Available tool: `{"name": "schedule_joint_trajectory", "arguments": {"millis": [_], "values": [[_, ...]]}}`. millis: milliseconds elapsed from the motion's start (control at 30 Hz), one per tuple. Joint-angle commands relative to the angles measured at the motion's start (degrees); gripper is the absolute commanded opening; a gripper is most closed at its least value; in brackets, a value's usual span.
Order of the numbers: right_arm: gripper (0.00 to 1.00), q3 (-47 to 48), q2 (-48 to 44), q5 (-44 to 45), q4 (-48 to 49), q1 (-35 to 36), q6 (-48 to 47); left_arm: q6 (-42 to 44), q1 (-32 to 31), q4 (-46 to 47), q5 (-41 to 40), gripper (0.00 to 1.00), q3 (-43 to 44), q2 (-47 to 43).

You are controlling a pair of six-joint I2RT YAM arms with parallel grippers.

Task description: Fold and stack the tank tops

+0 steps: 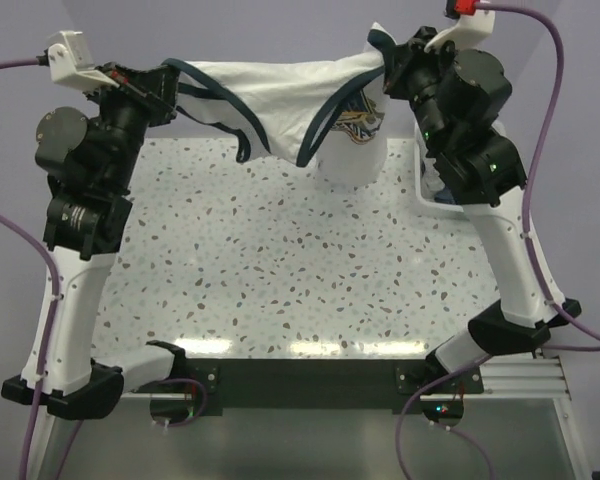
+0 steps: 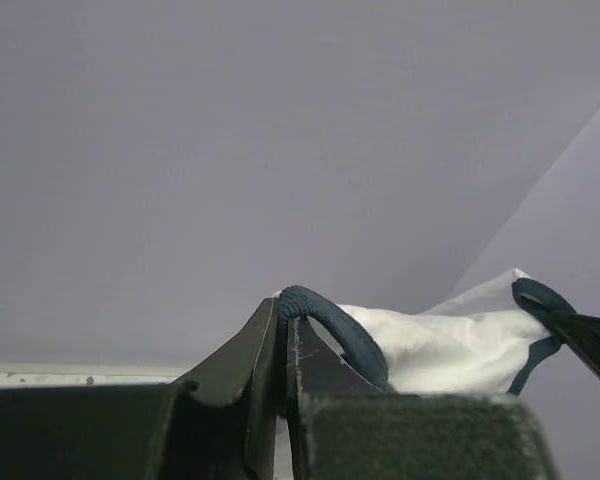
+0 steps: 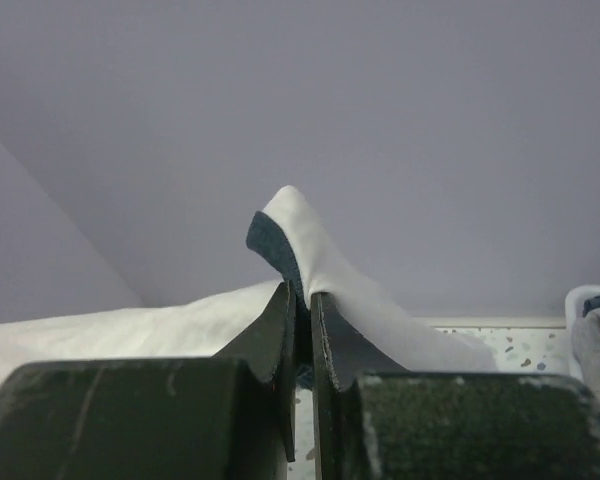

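Observation:
The white tank top (image 1: 280, 88) with navy trim hangs stretched between my two grippers above the table's far edge, its blue-yellow print (image 1: 360, 120) showing on the right. My left gripper (image 1: 170, 75) is shut on a navy strap; the left wrist view has the jaws (image 2: 285, 315) pinched on the trim (image 2: 335, 325). My right gripper (image 1: 388, 60) is shut on the other end; in the right wrist view (image 3: 302, 295) white cloth (image 3: 320, 250) pokes up between the fingers. A grey tank top (image 3: 598, 345) lies in the basket.
The speckled table (image 1: 280, 260) lies below the hanging shirt. A white basket (image 1: 427, 190) stands at the far right, mostly hidden behind the right arm; its rim (image 3: 580, 295) shows in the right wrist view. A plain wall is behind.

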Motion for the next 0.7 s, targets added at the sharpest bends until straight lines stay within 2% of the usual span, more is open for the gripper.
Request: {"name": "schedule_joint_trajectory", "arguments": {"millis": [0,133,300,567,667], "values": [[0.00,-10.1,-5.9,-1.2,7.5,-0.1,2.4,2.6,0.0,-1.6,3.4,0.00,2.4,-2.8],[0.00,-21.5,-17.7,-4.0,12.3,0.1,4.8,2.7,0.1,-2.1,6.6,0.00,4.9,-3.5],[0.00,-26.2,-19.9,-4.4,12.9,0.1,6.9,3.4,0.1,-2.8,4.9,0.00,8.1,1.4],[0.00,-25.2,-6.5,2.6,10.8,-1.6,8.6,2.0,1.9,-1.5,3.0,0.00,11.0,16.1],[0.03,-21.0,4.0,0.5,8.6,-5.2,13.3,0.7,4.9,-3.2,4.4,0.00,18.5,29.2]]}}
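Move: Both hands hold the tank top's trimmed edge high over the table. The clear middle of the table lies nearly straight below, about 57 cm down, some 18 cm to the left hand's right and 14 cm to the right hand's left. From the right hand, the tank top's middle is roughly 10 cm left, 8 cm ahead and 15 cm below; the basket is about 17 cm ahead, 22 cm right and 52 cm below. Both hands, still pinching the tank top, swing back about 5 cm, then forward 10–15 cm and down. ##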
